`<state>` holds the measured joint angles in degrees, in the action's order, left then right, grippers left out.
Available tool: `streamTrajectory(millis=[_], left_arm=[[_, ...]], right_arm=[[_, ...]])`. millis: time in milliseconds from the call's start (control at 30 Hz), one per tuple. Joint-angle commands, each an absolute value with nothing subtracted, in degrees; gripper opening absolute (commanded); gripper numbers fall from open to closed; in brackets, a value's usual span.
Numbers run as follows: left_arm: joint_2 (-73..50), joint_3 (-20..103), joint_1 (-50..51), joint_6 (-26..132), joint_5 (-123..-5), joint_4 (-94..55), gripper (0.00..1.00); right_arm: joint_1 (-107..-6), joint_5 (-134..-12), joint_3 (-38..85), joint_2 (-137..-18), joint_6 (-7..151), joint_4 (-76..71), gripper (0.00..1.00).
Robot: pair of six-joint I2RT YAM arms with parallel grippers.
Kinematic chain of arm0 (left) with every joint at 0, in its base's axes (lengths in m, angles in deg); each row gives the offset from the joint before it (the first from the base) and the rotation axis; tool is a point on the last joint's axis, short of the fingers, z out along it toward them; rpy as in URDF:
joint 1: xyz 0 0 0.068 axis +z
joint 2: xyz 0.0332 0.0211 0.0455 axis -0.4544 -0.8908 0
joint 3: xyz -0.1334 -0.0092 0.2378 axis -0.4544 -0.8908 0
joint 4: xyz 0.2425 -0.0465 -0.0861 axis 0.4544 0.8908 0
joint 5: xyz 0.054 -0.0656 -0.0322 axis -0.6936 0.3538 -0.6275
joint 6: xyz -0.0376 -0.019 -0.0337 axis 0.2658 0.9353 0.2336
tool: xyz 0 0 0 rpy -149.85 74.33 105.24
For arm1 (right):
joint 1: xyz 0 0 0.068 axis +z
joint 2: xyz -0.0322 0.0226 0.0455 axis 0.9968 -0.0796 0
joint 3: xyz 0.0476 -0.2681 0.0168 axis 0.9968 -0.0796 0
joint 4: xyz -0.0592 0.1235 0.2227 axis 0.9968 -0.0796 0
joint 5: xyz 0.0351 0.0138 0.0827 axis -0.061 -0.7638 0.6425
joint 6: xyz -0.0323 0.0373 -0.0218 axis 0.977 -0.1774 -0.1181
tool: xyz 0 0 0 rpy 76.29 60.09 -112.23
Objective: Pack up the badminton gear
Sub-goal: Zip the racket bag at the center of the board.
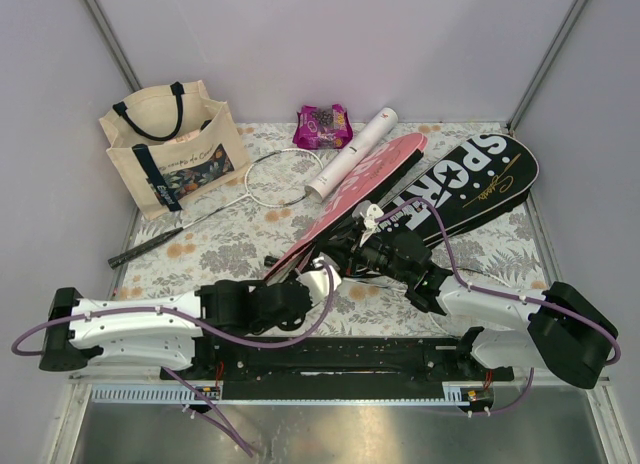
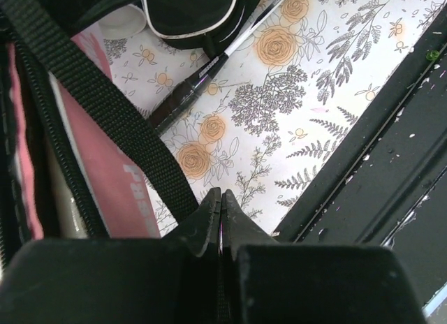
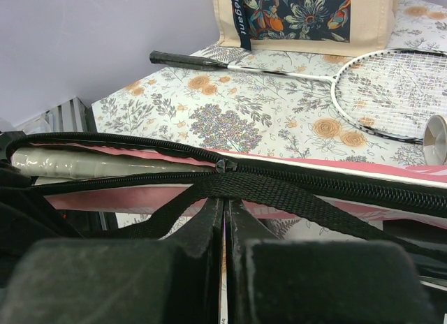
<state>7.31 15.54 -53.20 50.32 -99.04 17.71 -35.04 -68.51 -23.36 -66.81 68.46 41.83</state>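
The pink cover (image 1: 340,216) lies diagonally mid-table, its zipper partly open, and a white racket grip (image 3: 84,163) shows inside. A white tube (image 1: 350,154) lies along its left side. Beside it on the right lies the black SPORT cover (image 1: 480,184). A loose racket (image 1: 285,177) lies in front of the tote. My left gripper (image 1: 328,274) (image 2: 221,195) is shut at the pink cover's near end, with the black strap (image 2: 105,114) running past its left finger. My right gripper (image 1: 358,242) (image 3: 225,202) is shut, its tips against the strap (image 3: 293,195) just below the zipper slider (image 3: 223,165).
A cream tote (image 1: 170,149) stands at the back left and a purple-pink snack packet (image 1: 322,126) lies at the back. A dark racket handle (image 2: 185,97) lies on the floral cloth near the black cover. The black base rail (image 1: 330,359) runs along the near edge.
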Motion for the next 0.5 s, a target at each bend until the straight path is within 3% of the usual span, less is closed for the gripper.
streamTrajectory(millis=[0,200,400,467], left_arm=[[11.0,18.7,-53.5,50.6,-102.9,17.6,0.00],[15.9,24.1,-51.0,49.5,-106.1,18.9,0.00],[16.1,28.0,-46.9,46.5,-98.0,20.9,0.00],[14.8,27.8,-47.0,46.9,-94.7,20.7,0.18]], right_arm=[[-34.5,-70.1,-21.1,-64.6,68.6,46.7,0.00],[-34.5,-69.8,-23.0,-64.4,67.5,46.8,0.00],[-34.5,-70.6,-22.9,-63.2,67.3,44.9,0.00],[-34.5,-70.5,-22.2,-63.6,67.2,44.4,0.00]])
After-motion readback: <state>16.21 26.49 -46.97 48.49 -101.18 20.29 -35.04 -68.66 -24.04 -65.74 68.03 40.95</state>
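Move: The racket bag's open, unzipped end lies about 4 cm ahead of the left hand point, 4 cm to its left and 5 cm above. The zip slider is about 11 cm ahead, 2 cm right and 7 cm higher; the black racket handle on the table is some 9 cm ahead, 4 cm left and 9 cm below. From the right hand, the bag's open end lies roughly 6 cm back, 6 cm left and a little below. Bring the left gripper, fingers shut, about 11 cm up out of its low spot beside the strap to just above the bag's open end, easing some 3 cm forward on the way. Tilt the fingers some 15 degrees shallower so they point more to the right. Keep the right gripper closed and still at the zip slider. ##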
